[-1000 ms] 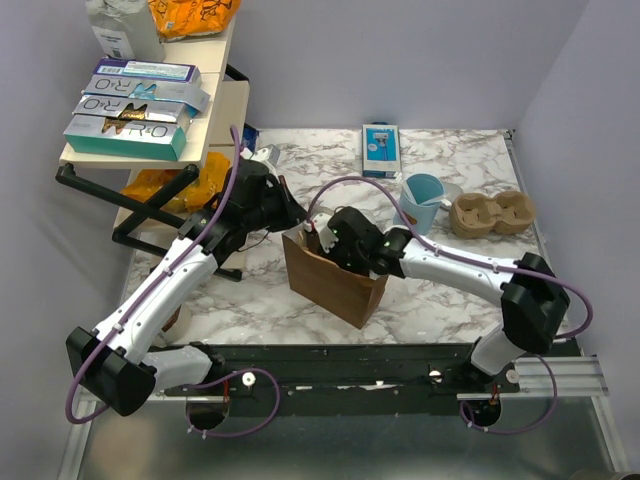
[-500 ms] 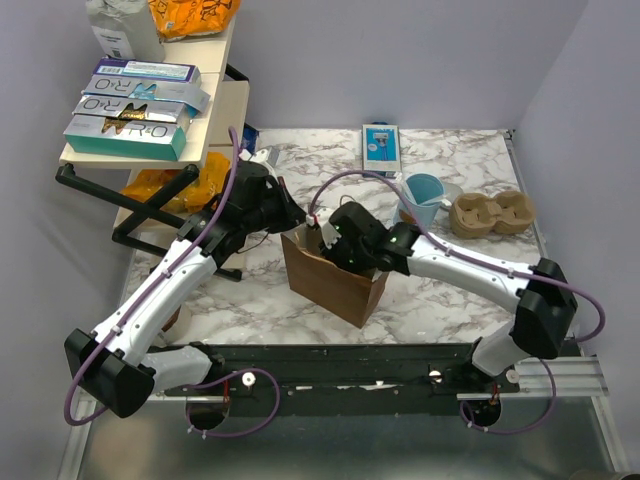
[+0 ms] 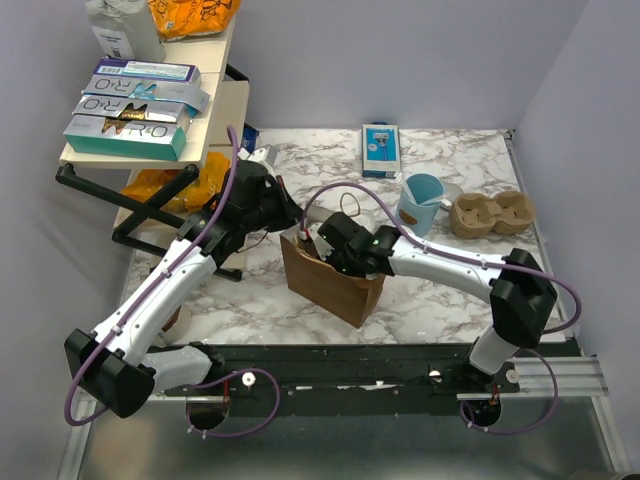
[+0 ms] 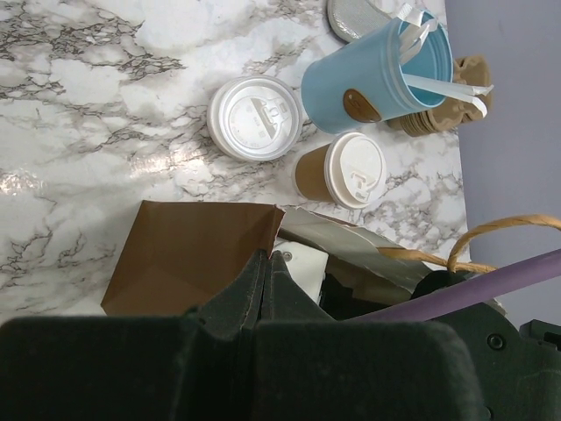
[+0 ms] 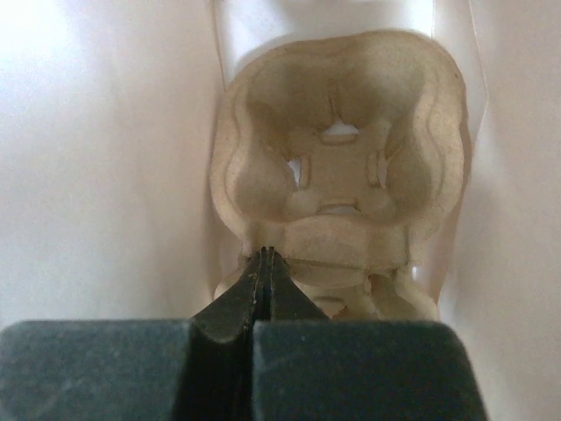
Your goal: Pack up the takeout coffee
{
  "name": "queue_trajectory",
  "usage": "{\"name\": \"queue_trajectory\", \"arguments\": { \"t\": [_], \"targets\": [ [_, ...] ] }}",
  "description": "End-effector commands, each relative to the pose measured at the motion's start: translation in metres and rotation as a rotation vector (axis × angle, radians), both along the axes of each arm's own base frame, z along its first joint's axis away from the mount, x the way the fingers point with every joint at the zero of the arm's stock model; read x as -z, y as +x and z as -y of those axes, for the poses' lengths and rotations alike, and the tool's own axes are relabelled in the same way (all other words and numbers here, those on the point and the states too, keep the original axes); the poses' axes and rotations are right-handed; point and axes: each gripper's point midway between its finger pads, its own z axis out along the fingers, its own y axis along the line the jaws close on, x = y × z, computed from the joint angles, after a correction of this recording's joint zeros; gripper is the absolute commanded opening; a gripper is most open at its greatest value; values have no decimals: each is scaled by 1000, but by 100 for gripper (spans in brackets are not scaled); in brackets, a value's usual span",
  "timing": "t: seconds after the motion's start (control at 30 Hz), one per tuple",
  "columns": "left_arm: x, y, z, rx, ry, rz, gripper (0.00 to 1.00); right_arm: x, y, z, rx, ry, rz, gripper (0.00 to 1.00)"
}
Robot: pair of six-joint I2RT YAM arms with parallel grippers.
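Note:
The takeout coffee (image 4: pixel 337 172), a tan paper cup with a white lid, stands on the marble beside a second white-lidded cup (image 4: pixel 255 117). It shows only in the left wrist view; my right arm hides it in the top view. A brown paper bag (image 3: pixel 335 285) stands open at the table's middle. My left gripper (image 3: pixel 291 231) is shut on the bag's rim (image 4: pixel 263 230). My right gripper (image 3: pixel 325 250) is down inside the bag. In the right wrist view it (image 5: pixel 266 253) is shut on the edge of a pulp cup carrier (image 5: pixel 337 167) lying in the bag.
A light-blue mug (image 3: pixel 422 200) with white stirrers stands right of the bag, and a second pulp carrier (image 3: pixel 492 213) lies beyond it. A blue box (image 3: pixel 380 150) lies at the back. A wooden shelf rack (image 3: pixel 150 140) with boxes stands at the left.
My right gripper has barely moved inside the bag. The left arm has stayed on the bag's rim.

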Motion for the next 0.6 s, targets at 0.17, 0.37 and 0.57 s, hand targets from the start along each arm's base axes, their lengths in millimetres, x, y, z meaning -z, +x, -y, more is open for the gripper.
{"name": "queue_trajectory", "arguments": {
  "t": [0.17,0.37,0.57],
  "targets": [
    [6,-8,4,47,14,-9,0,-83,29,1,139,110,205,10],
    [-10,-13,-1,67,19,58,0,-185,38,-6,218,377,338,32],
    [-27,-19,-6,78,1,137,0,-280,15,0,134,647,440,75]
  ]
}}
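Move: The right hand is down inside the paper bag, fingers shut, with the cup tray's middle some 2 cm below and 2 cm ahead of the fingertips. The middle of the bag mouth lies about 17 cm above, 3 cm ahead and 1 cm right; outside, a lidded cup stands about 15 cm right and 4 cm ahead. For the left hand, already pinching the rim, the mouth's middle is level, roughly 9 cm right and 3 cm back. Fingertips that reach down to the cup tray come free of it as the right hand climbs some 23 cm out of the bag, slowly at first and then fast. On the way it tilts about 35 degrees, so the fingers swing from steeply down towards the left and forward, and they open to about two thirds. The left hand keeps its pinch on the rim, easing about a centimetre back and up at the end. ##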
